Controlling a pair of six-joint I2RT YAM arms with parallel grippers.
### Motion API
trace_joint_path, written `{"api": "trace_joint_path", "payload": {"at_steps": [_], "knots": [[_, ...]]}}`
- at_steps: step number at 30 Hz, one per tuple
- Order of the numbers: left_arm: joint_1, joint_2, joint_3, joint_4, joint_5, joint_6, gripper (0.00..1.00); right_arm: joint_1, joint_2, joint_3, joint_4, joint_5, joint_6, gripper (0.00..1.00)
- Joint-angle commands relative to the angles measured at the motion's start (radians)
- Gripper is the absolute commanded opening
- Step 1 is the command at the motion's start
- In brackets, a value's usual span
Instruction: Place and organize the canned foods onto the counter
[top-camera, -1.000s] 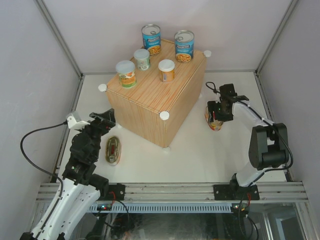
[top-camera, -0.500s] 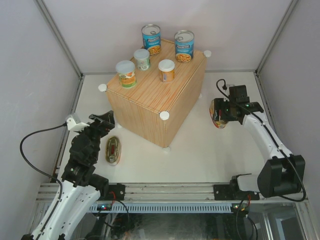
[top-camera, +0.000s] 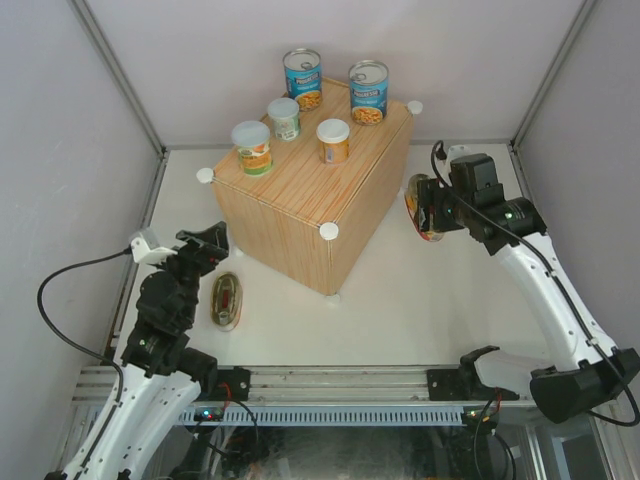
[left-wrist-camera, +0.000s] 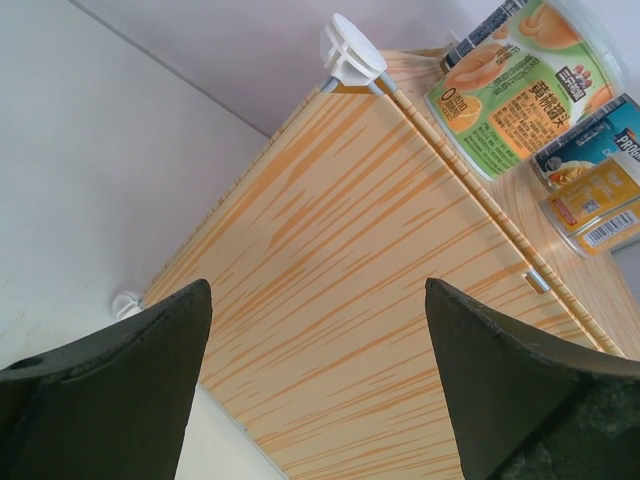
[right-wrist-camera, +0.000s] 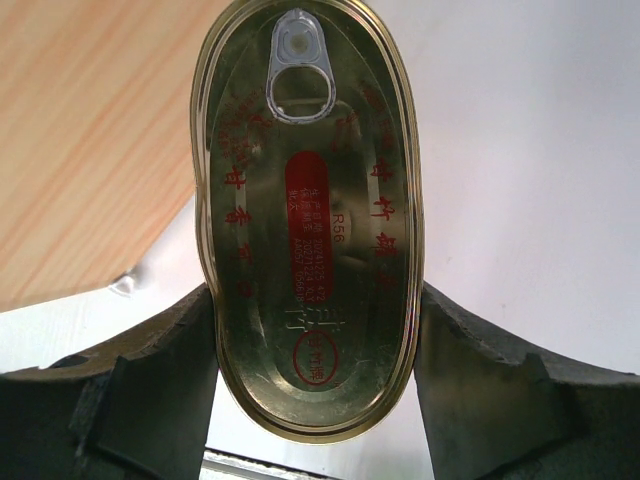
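The counter (top-camera: 300, 215) is a light wood-grain box in the middle of the table. On its top stand two tall blue-labelled cans (top-camera: 302, 78) (top-camera: 368, 91) and three small pale-lidded cans (top-camera: 252, 147) (top-camera: 284, 118) (top-camera: 333, 140). My right gripper (top-camera: 428, 212) is shut on a flat oval tin (right-wrist-camera: 308, 215), held in the air beside the counter's right face. A second oval tin (top-camera: 227, 300) lies on the table left of the counter. My left gripper (left-wrist-camera: 315, 300) hangs open and empty well above the table, facing the counter's side (left-wrist-camera: 370, 290).
White round knobs (top-camera: 328, 232) mark the counter's corners. Grey walls close in the white table (top-camera: 420, 300) on three sides. A metal rail (top-camera: 340, 385) with the arm bases runs along the near edge.
My right arm has lifted the oval tin off the table and carried it up and left toward the counter's right side. The left arm has barely moved.
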Motion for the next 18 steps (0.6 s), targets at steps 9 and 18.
{"api": "trace_joint_path", "payload": {"at_steps": [9,18], "knots": [[0.005,-0.07,0.062,-0.009,0.039,0.039,0.9,0.295,-0.025,0.365,-0.143,0.233,0.092,0.0],[0.005,-0.056,0.133,-0.035,0.118,0.129,0.89,0.58,0.145,0.687,-0.212,0.378,0.12,0.0]]}}
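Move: The right hand already holds the oval can; the free front part of the counter's top (the wooden box) lies about 22 cm to its left, 4 cm ahead and about level with it. On that top, the small yellow can stands some 12 cm ahead and 20 cm left, the nearer-right blue can roughly 22 cm ahead and 13 cm left. From the empty left hand, the free part is about 21 cm to the right and 9 cm ahead, slightly lower. The right hand keeps its pinch across the oval can's sides and lifts it fast, about 14 cm, swinging some 8 cm left to the counter's right side while drawing back about 5 cm, as the downward-slanting fingers tip up some 15 degrees and turn a little counter-clockwise. The open, empty left hand eases up and slightly back, about 3 cm in all, facing the box without touching anything. ##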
